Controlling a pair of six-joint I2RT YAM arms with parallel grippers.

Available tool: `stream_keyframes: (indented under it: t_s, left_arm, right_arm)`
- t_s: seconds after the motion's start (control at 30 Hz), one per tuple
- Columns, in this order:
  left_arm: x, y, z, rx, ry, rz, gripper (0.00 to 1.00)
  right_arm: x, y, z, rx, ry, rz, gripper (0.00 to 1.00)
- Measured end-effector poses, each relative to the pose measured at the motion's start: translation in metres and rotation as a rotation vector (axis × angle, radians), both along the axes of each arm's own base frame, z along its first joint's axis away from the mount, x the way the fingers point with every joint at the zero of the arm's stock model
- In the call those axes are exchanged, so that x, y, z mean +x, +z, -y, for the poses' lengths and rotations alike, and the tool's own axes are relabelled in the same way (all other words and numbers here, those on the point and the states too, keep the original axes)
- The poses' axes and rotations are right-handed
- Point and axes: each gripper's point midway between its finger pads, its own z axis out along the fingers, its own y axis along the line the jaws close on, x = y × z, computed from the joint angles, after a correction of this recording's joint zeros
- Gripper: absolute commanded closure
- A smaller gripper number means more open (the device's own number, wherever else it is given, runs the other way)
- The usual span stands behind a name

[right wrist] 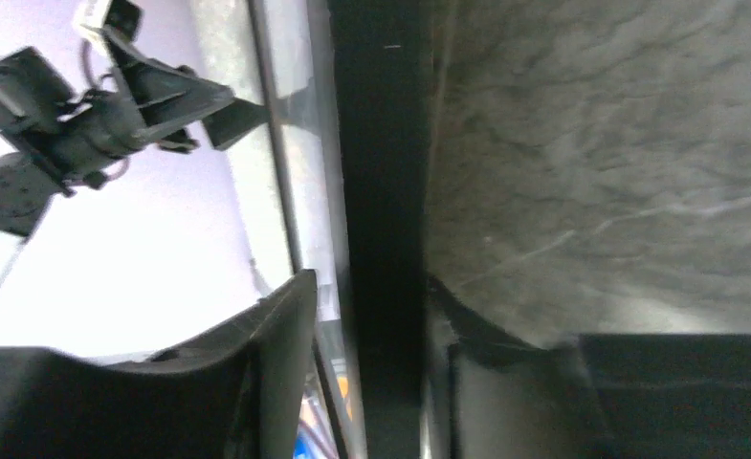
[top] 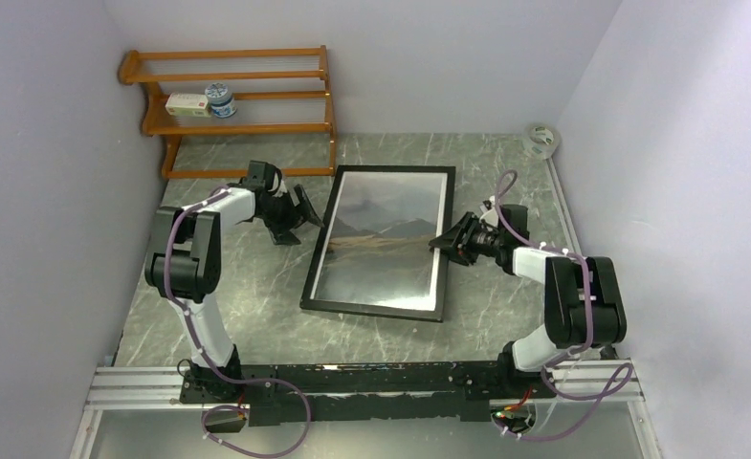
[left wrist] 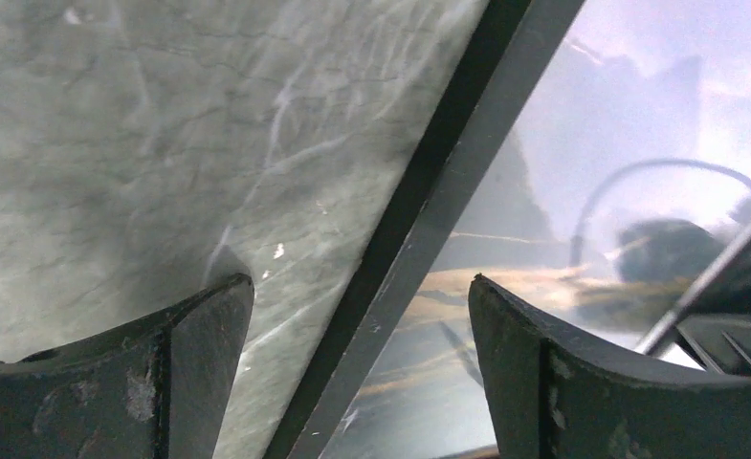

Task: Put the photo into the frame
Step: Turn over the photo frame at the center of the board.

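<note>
The frame [top: 381, 308] lies tilted, its right side raised, in the middle of the table with its thin black edges up. The photo [top: 386, 239] of grey mountains shows through its pane. My left gripper [top: 306, 212] hovers at the frame's left edge. In the left wrist view it [left wrist: 362, 279] is open wide, straddling the black edge [left wrist: 429, 206], one finger over the table and one over the photo [left wrist: 563, 143]. My right gripper [top: 441, 241] sits at the frame's right edge. In the right wrist view it [right wrist: 371, 280] stands narrowly open around the black edge [right wrist: 381, 143], with a thin gap on the pane side.
An orange-brown wooden shelf rack [top: 247, 96] stands at the back left, holding a small box [top: 187, 105] and a round tin [top: 220, 98]. A roll of tape [top: 541, 141] lies at the back right corner. Walls close in on both sides of the grey marble table [top: 256, 306].
</note>
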Motion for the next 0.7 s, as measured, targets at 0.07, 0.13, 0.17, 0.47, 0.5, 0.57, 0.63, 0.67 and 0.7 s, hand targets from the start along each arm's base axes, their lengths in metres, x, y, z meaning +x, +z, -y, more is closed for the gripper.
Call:
stream_keyframes:
  t_s: [0.07,0.13,0.17,0.47,0.5,0.57,0.63,0.67,0.7]
  left_arm:
    - [0.001,0.002,0.005,-0.028,-0.014,0.005,0.11]
    - [0.002,0.002,0.009,-0.050,-0.025,0.009,0.12]
    - [0.002,0.002,0.010,-0.060,-0.029,0.012,0.12]
    - [-0.001,0.003,0.017,-0.108,-0.057,0.018,0.13]
    - [-0.001,0.003,0.017,-0.110,-0.060,0.018,0.13]
    - [-0.002,0.003,0.017,-0.109,-0.062,0.019,0.13]
    - [-0.002,0.003,0.017,-0.105,-0.063,0.018,0.13]
    - [-0.002,0.002,0.016,-0.104,-0.065,0.018,0.13]
    - [-0.002,0.002,0.015,-0.102,-0.065,0.018,0.13]
  right_arm:
    - [0.000,-0.011,0.003,-0.023,-0.030,-0.023,0.36]
    - [-0.002,-0.022,0.007,-0.052,-0.055,-0.048,0.34]
    - [-0.001,-0.026,0.008,-0.063,-0.064,-0.057,0.32]
    - [0.012,-0.042,0.024,-0.171,-0.141,-0.101,0.20]
    - [0.016,-0.042,0.027,-0.194,-0.155,-0.102,0.21]
    - [0.024,-0.042,0.036,-0.250,-0.189,-0.097,0.20]
    - [0.029,-0.043,0.047,-0.311,-0.229,-0.103,0.20]
    - [0.029,-0.044,0.052,-0.337,-0.246,-0.110,0.20]
    - [0.029,-0.045,0.058,-0.368,-0.267,-0.120,0.21]
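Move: The photo frame leans down to the left, its raised right rim between the right fingers. Its middle lies some 13 cm to the right hand's left, about 1 cm ahead and 4 cm lower. The tape roll is about 27 cm ahead, 25 cm to the right and 6 cm lower. From the left hand, the frame's middle is about 15 cm to the right, 1 cm nearer and level in height; the wooden rack is some 20 cm ahead, 17 cm left and 8 cm higher. Open the right fingers wide to let go of the frame's right rim, sinking some 4 cm first, then draw away about 6 cm to the right and a little forward, tipping the fingers down by some 20 degrees while turning clockwise. Keep the left gripper wide open and low by the left rim, easing it just 1 to 2 cm to the right. ##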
